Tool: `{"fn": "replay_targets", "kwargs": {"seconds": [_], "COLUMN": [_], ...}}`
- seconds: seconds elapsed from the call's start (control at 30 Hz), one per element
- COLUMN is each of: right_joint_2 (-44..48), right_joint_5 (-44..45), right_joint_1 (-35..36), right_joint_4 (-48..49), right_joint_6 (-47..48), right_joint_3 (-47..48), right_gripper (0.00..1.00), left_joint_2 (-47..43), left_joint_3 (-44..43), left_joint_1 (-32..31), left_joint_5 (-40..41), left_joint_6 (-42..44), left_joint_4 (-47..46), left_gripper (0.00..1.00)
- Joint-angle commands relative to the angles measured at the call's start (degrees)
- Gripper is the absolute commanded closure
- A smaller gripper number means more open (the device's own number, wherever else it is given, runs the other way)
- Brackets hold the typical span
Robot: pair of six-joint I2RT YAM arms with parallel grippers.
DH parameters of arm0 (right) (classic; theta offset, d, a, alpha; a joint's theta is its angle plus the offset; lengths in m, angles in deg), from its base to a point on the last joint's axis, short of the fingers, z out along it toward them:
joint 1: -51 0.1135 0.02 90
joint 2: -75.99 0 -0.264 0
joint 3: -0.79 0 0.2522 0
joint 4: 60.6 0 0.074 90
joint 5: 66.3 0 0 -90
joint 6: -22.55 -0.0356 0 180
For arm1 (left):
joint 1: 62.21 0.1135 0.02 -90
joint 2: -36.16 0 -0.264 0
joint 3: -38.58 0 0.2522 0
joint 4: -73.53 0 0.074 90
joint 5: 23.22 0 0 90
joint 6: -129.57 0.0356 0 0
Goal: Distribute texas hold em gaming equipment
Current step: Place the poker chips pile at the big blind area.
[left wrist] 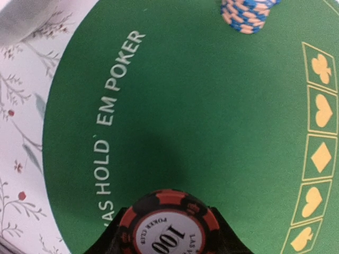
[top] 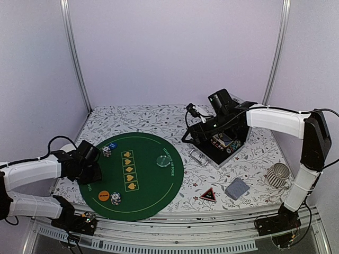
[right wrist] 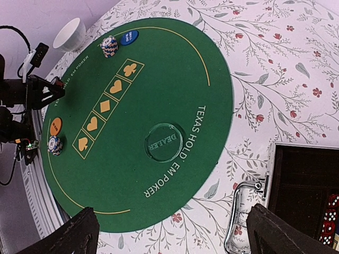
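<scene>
My left gripper (top: 91, 172) hovers over the left edge of the green poker mat (top: 153, 185), shut on a red-black "100" poker chip (left wrist: 169, 225). On the mat lie a blue-striped chip stack (left wrist: 248, 15) beside a blue disc (right wrist: 128, 37). An orange disc (top: 104, 195) lies next to another chip stack (top: 115, 198), and a clear dealer disc (right wrist: 164, 142) sits near the mat's right side. A red-black triangle token (top: 208, 194) and grey-blue cards (top: 237, 188) rest off the mat. My right gripper (right wrist: 177, 235) stands open and holds nothing, by the case's left edge.
An open black case (top: 225, 143) with a chrome handle (right wrist: 246, 211) sits right of the mat, with chips inside. A white ribbed cup (top: 278, 174) stands at the far right. Another white cup (right wrist: 69, 34) stands beyond the mat's left edge. The floral tablecloth (top: 159, 119) surrounds the mat.
</scene>
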Motion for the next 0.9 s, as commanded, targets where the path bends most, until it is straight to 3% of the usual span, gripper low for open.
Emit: {"fn": "replay_targets", "kwargs": {"seconds": [0.0,0.17,0.37,0.63,0.87], "right_joint_2": [2.2,3.3,3.6,3.2,2.4], "right_joint_5": [-1.0,-0.4,-0.7,-1.4,-1.7], "right_joint_1": [-0.2,-0.2,-0.2,-0.2,-0.2], "right_joint_4": [0.6,0.6,0.6,0.6,0.2], "right_joint_6": [0.4,0.4,0.2,0.2,0.2], "right_joint_3": [-1.2,-2.8,-3.2,-2.6,-1.7], "right_gripper": [0.01,0.01,0.01,0.01,0.01], "left_joint_2": [-0.2,5.1,8.8,5.1,9.9], "left_joint_3": [-0.5,0.9,-0.5,0.6,-1.6], "left_joint_1": [0.2,0.2,-0.8,-8.0,-11.8], "left_joint_5": [3.3,1.6,2.6,1.2,1.6], "left_joint_6": [-10.5,-19.7,-23.9,-35.3,-37.3], "left_joint_4": [8.7,10.6,12.0,18.6,20.6], "left_gripper": [1.0,1.0,1.0,1.0,1.0]}}
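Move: The left gripper holds the red-black poker chips pile low above the mat's left side. The orange big blind button lies about 7 cm back and 2 cm to its right, some 4 cm lower. The chip stack already set there is level with that button and 4 cm to its right; the small blind stack is roughly 10 cm ahead of the hand and 3 cm right. From the right gripper the big blind button lies around 19 cm back, 37 cm left and 18 cm below. Bring the left gripper back about 6 cm towards the big blind button, keeping the pile pinched. Sink nearly 3 cm and veer a little left over the first stretch, then carry on back at that low height, easing slightly right. Turn the hand some 25 degrees counter-clockwise on the way and tip the fingers a bit closer to straight down. ##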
